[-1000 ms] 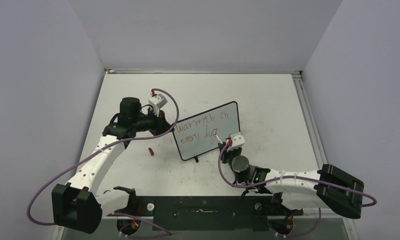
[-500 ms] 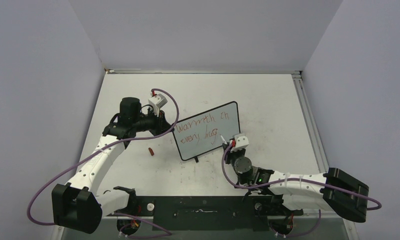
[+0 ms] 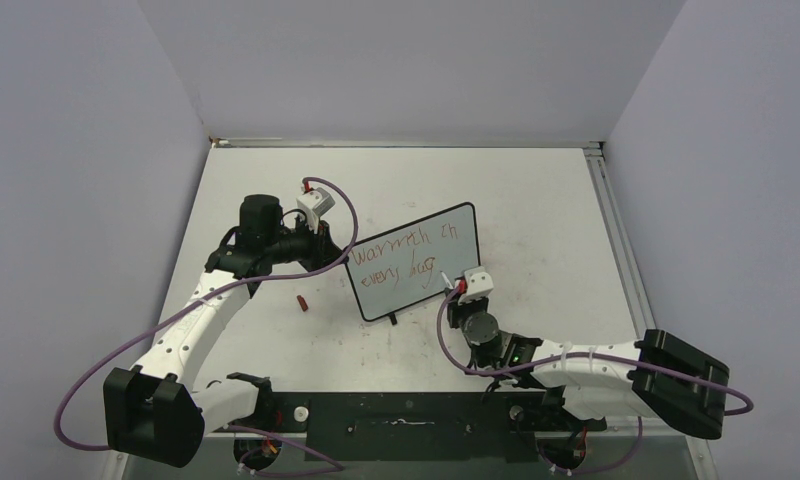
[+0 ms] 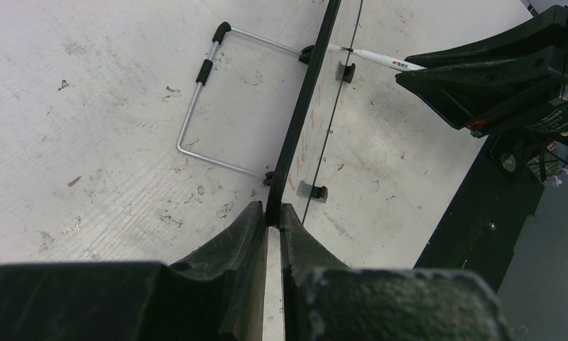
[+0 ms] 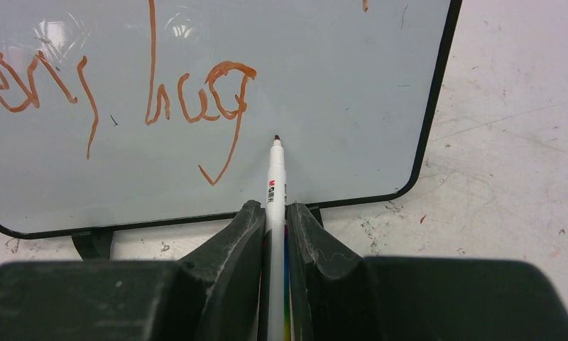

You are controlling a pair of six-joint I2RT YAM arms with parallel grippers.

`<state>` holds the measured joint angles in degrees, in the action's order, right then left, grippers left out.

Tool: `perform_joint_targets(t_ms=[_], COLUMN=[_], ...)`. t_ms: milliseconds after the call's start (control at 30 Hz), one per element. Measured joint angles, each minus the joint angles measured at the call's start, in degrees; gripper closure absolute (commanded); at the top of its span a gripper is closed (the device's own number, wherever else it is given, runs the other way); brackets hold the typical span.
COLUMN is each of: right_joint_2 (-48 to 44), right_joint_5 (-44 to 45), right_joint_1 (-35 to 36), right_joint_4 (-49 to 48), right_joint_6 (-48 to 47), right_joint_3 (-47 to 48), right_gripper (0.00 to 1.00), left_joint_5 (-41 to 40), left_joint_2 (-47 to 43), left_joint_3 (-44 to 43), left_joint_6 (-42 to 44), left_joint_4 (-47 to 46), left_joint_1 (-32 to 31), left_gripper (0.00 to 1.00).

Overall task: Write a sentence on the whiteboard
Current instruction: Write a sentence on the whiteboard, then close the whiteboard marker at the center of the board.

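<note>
The whiteboard (image 3: 454, 243) stands tilted at mid-table, black-framed, with the sentence (image 3: 401, 258) in two red handwritten lines. My left gripper (image 3: 338, 250) is shut on the board's left edge; in the left wrist view its jaws (image 4: 272, 213) pinch the black frame (image 4: 306, 106). My right gripper (image 3: 456, 290) is shut on a white marker (image 5: 275, 177). The marker's tip points at the board (image 5: 338, 71) just right of the last red word (image 5: 210, 99), at or very near the surface. The marker (image 4: 377, 57) also shows in the left wrist view.
A small red marker cap (image 3: 301, 301) lies on the table left of the board. The board's wire stand (image 4: 203, 106) rests on the table behind it. The black base rail (image 3: 406, 415) runs along the near edge.
My right gripper with the marker has shifted slightly right and down past the last word; its elbow swung out and back. The left arm and board have not moved.
</note>
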<state>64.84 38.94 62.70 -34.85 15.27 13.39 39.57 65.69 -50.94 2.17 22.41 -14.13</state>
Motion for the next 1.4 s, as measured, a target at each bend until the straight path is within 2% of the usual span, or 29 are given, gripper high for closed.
perform_joint_targets(t_ms=[467,633,733,900,1000,1133,1300,1400], right_joint_2=[1.68,-4.33,-11.65,-22.14,-25.14,-26.8,-28.02,-28.83], right_joint_5=[-0.44,-0.76,0.39,1.99,2.89,3.54,3.72,3.67], right_joint_1=[-0.52,0.17,2.23,4.07,4.07,4.07,4.07,4.07], right_joint_4=[-2.29,3.02,8.63,17.62,21.35,24.06,24.65,24.5], right_joint_6=[-1.27,-1.05,-0.44,0.92,0.85,-0.11,-2.69,-4.22], right_joint_3=[0.0,0.15,0.79,3.02,4.09,5.53,7.13,7.43], right_gripper=[0.95,0.95,0.95,0.95,0.95,0.95,0.95,0.95], left_joint_5=[0.04,0.02,-0.02,-1.22,-2.32,-3.15,-5.09,-9.07], left_joint_2=[0.0,0.0,-0.02,-0.7,-2.03,-5.64,-12.11,-16.5], left_joint_3=[0.0,0.0,0.0,0.9,2.73,5.01,6.71,7.19], left_joint_6=[0.0,-0.04,-0.31,-1.2,-2.47,-4.63,-8.59,-12.74], left_joint_4=[0.0,0.0,0.0,0.5,1.4,1.57,1.73,2.14], left_joint_1=[0.0,0.0,0.0,0.0,0.0,0.0,0.0,0.0], left_gripper=[1.0,1.0,0.87,0.53,0.43,0.37,0.36,0.35])
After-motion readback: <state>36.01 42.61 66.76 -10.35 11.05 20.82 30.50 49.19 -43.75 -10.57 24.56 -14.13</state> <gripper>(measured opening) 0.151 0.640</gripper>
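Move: The left fingers are shut on the whiteboard's top-left corner, right at the hand point; the red cap lies about 16 cm to this hand's left, 3 cm back and 16 cm below. The right hand holds the marker with its tip at the writing spot just after "hug", some 5 cm ahead, 2 cm left and 1 cm below. From the right hand, "hug" is roughly 5 cm ahead and 7 cm left, and the board's bottom-right corner about 6 cm ahead, 6 cm right and 5 cm below. Keep the marker tip on the spot after "hug" with the right hand almost still, nudging barely forward, then lift it off the board: up about 10 cm, backing off and drifting right a little, grip kept. As it leaves, open the left fingers wide to release the board's corner and draw that hand back and left some 4 cm, dipping slightly before rising. ##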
